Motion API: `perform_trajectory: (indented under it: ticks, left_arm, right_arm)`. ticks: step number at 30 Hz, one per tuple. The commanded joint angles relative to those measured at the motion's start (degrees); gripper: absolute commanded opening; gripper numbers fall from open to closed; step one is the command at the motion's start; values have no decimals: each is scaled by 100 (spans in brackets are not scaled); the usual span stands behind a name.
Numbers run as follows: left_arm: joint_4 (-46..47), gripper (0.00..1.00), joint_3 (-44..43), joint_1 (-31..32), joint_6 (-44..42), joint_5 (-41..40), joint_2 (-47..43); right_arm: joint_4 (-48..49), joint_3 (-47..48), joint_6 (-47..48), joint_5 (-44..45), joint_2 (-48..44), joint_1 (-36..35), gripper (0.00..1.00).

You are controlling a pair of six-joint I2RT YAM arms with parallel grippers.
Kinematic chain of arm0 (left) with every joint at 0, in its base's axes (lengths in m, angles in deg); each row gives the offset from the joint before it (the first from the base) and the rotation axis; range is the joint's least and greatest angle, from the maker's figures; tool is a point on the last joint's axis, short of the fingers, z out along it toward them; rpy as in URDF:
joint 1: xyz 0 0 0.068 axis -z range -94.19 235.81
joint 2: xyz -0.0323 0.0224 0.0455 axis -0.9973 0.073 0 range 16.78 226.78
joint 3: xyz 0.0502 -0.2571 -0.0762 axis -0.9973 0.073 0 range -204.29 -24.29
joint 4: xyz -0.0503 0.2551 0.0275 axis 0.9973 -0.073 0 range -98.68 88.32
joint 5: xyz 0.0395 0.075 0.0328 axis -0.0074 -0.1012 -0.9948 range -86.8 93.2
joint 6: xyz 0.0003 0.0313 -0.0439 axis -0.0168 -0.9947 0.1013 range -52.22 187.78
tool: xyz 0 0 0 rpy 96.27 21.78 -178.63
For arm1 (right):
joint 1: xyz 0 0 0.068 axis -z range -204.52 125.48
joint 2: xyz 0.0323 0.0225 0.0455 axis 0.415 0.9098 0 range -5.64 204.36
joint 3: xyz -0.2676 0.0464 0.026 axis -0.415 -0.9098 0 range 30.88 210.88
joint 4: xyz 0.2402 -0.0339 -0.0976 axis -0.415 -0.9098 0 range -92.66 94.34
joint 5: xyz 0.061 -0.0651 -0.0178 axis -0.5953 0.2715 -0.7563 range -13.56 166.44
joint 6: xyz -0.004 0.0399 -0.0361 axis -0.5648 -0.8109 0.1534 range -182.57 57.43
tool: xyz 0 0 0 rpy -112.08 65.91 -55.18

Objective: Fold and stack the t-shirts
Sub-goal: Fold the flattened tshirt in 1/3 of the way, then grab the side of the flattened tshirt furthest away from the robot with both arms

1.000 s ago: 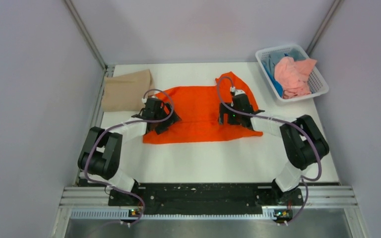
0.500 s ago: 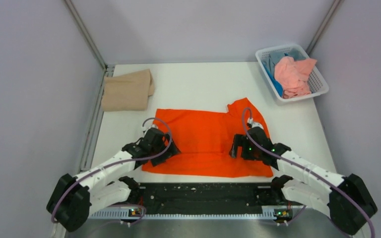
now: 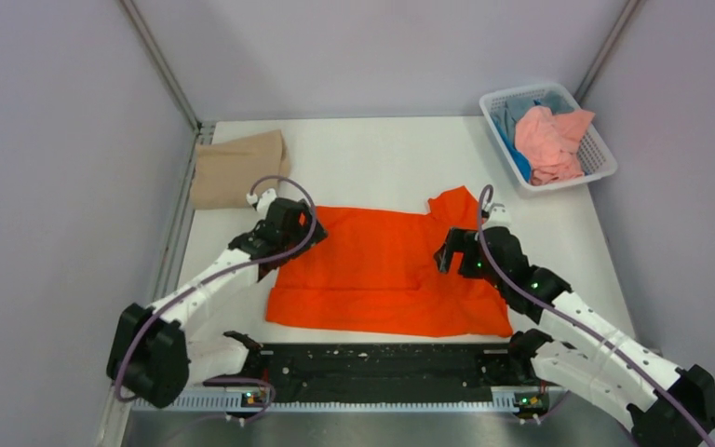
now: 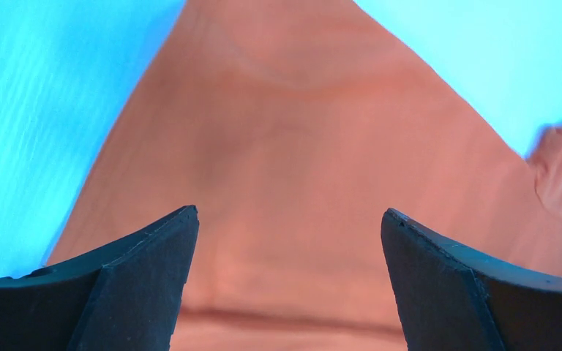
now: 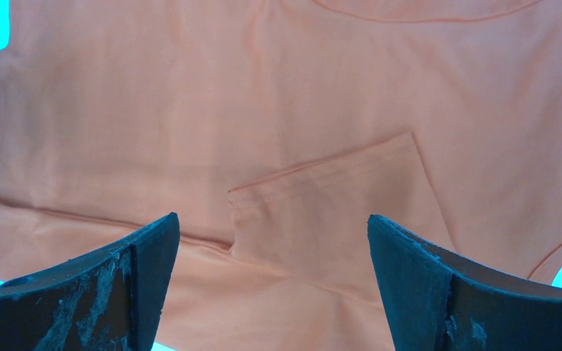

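A bright orange t-shirt lies spread flat near the table's front edge, one sleeve sticking up at its upper right. My left gripper hovers over its upper left corner, open, with only orange cloth below the wide-apart fingers. Above the shirt's upper right part my right gripper is open too; its wrist view shows the gripper over the cloth and a folded-over sleeve. A tan-beige t-shirt lies folded at the back left.
A white lattice basket at the back right holds a crumpled salmon-pink shirt and a blue one. The white table has walls on both sides. The black base rail runs just below the orange shirt's hem.
The orange shirt has come from mid-table toward the front edge with both grippers. Since then both grippers have lifted and moved back over its far edge, open.
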Motion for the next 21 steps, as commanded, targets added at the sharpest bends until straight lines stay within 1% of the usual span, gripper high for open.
perform_trajectory:
  ticks: [1,3,6,9,16,18,21]
  left_arm:
    - [845,99,-560,-673,-351,611,1208]
    - [1010,99,-919,-839,-418,810,1786]
    - [1116,99,-1465,-904,-543,829,2495]
    - [980,99,-1970,-975,-615,834,3095]
    - [874,98,-2711,-1217,-756,556,4016]
    - [671,98,-3053,-1323,-771,596,4317]
    - [204,95,-3516,-1430,-844,964,4613]
  right_arm:
    - [478,20,327,236,140,-44,98]
    - [411,57,424,364,259,-44,98]
    - [361,62,472,531,394,-40,98]
    - [334,50,526,647,455,-38,98]
    - [202,98,620,883,467,-35,98]
    - [181,103,629,957,467,-28,99]
    - [152,102,643,1036,484,-27,99]
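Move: The t-shirt's far-left corner is about 15 cm ahead of my left hand, 4 cm to its left and 7 cm below. The folded beige cloth's middle lies some 14 cm left of that corner and 10 cm farther out; the t-shirt's near-left corner is about 15 cm back from my left hand and 10 cm to its left. From my right hand, the far-left corner is some 19 cm ahead, 41 cm left and 8 cm lower. I send my left hand forward some 16 cm over the t-shirt to its far edge by the left corner, sinking about 6 cm, mostly early on, and tipping the fingers a little further down. They stay wide open; contact can't be seen. My right hand hovers open over the shirt, easing a couple of centimetres right, slightly forward and down, and rolling about 10 degrees, left side down. ##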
